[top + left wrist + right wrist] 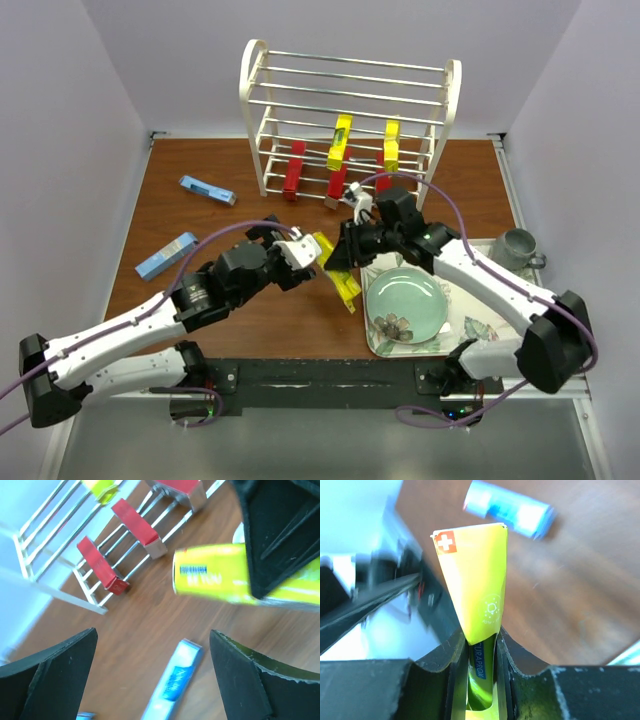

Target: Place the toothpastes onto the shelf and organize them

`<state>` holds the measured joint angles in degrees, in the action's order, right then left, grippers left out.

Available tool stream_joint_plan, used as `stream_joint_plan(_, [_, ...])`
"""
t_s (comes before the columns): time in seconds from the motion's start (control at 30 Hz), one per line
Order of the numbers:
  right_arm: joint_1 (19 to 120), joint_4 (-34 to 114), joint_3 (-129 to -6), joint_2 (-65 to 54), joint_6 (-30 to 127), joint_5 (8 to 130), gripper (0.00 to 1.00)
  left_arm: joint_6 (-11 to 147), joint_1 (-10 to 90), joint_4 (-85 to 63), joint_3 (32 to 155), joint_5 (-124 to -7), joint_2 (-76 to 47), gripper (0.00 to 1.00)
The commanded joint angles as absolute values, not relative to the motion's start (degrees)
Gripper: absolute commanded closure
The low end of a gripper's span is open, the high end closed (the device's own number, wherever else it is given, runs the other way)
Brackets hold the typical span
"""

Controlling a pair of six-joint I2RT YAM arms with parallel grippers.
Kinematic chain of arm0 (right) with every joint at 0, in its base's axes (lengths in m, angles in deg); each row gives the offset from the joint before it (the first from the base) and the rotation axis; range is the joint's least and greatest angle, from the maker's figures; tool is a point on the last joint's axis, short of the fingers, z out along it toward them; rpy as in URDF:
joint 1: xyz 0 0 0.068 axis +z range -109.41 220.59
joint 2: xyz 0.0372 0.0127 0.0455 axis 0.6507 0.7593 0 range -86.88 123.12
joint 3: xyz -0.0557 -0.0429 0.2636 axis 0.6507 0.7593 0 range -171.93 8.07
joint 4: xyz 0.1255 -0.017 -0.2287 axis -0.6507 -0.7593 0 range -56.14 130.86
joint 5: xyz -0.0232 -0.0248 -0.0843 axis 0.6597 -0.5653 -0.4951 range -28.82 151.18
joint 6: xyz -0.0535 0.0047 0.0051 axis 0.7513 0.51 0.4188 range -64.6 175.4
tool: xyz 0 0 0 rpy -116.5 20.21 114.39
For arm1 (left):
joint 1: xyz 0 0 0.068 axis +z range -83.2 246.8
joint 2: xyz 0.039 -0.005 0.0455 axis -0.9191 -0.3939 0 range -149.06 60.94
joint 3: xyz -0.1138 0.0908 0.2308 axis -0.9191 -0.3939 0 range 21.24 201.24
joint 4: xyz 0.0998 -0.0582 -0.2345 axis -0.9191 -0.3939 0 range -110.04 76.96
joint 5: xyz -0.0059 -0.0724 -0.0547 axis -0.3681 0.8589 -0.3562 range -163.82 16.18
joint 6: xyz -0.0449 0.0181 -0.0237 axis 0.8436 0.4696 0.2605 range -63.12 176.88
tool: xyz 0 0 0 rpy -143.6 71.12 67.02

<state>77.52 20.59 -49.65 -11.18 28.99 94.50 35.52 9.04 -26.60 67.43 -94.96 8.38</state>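
Note:
The white wire shelf (350, 90) stands at the back centre. Red boxes (293, 170) and yellow boxes (340, 142) lie across its lower rungs; they also show in the left wrist view (140, 527). Two light blue boxes (207, 190) (166, 256) lie on the table at the left. My right gripper (350, 250) (481, 635) is shut on a yellow box (345, 285) (475, 580), held above the table centre. My left gripper (305, 255) (152, 645) is open and empty beside that box, above a blue box (172, 685).
A floral tray (470, 330) at the right front holds a green plate (405, 298). A grey mug (515, 248) stands behind it. White walls close in the table on the left, back and right.

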Motion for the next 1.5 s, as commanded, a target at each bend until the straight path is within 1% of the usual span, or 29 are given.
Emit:
stream_joint_plan(0.0, [76.5,35.3,-44.5,-19.3,13.7,76.4,0.89,56.4,9.2,-21.0,67.1,-98.6,11.4,0.00])
stream_joint_plan(0.07, [76.6,37.5,-41.6,-22.9,10.8,70.1,0.89,60.7,9.1,-19.8,66.2,-97.3,12.9,0.00])
stream_joint_plan(0.2, [76.5,42.2,-37.7,-27.7,3.4,62.5,0.89,70.9,9.1,-15.9,64.7,-93.6,14.2,0.00])
stream_joint_plan(0.4, [76.6,44.1,-34.0,-32.8,-3.3,56.8,0.89,83.4,8.8,-3.8,60.7,-86.3,12.3,0.00])
stream_joint_plan(0.5, [76.6,44.0,-33.2,-34.1,-5.3,55.1,0.88,86.6,7.5,2.1,59.3,-85.6,9.9,0.00])
stream_joint_plan(0.6, [76.6,43.7,-32.1,-35.6,-7.1,53.5,0.88,85.8,4.8,7.5,58.9,-85.9,6.7,0.00])
stream_joint_plan(0.77, [76.6,43.0,-31.4,-36.6,-8.1,52.7,0.87,84.6,1.6,11.6,59.5,-91.2,1.5,0.01])
stream_joint_plan(0.93, [76.7,43.7,-30.6,-36.4,-9.6,53.2,0.87,82.3,-1.7,14.3,61.7,-96.2,-4.6,0.09])
stream_joint_plan(1.03, [76.7,44.3,-30.3,-36.3,-10.2,53.6,0.86,80.2,-3.2,14.4,62.8,-101.8,-8.0,0.14])
stream_joint_plan(1.07, [76.7,44.4,-30.3,-36.2,-10.2,53.8,0.86,80.4,-3.4,14.5,62.8,-102.8,-8.4,0.19])
stream_joint_plan(1.17, [76.7,44.4,-30.1,-36.4,-10.3,54.0,0.86,80.5,-3.6,16.9,62.3,-105.4,-9.5,0.26])
stream_joint_plan(1.33, [76.7,45.1,-29.3,-37.0,-11.0,54.1,0.86,80.3,-3.6,19.8,62.7,-107.6,-12.6,0.35])
stream_joint_plan(1.4, [76.7,45.0,-29.3,-36.9,-11.0,54.1,0.85,80.3,-3.6,21.4,62.7,-107.7,-13.6,0.42])
stream_joint_plan(1.47, [76.7,45.0,-29.2,-36.9,-11.0,54.5,0.85,79.8,-3.6,22.5,62.7,-107.7,-14.3,0.47])
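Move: The yellow toothpaste, still clamped in the right fingers, has its middle about 11 cm to the left hand's right, 3 cm back and 4 cm lower. On the table, a blue toothpaste lies some 5 cm ahead of the left hand, 7 cm to its left and 20 cm below. From the right hand the shelf is roughly 30 cm straight ahead and slightly higher; the green plate is 16 cm to its right, 1 cm back, 17 cm down. The right fingers keep their pinch on the yellow toothpaste while that hand carries it about 8 cm right, forward towards the shelf and up, turning some 50 degrees clockwise, then holds it out. The empty left hand rises a little, then swings right, drawing back and sinking, rolls left side down and partly closes its wide-open fingers around the toothpaste's near end. ##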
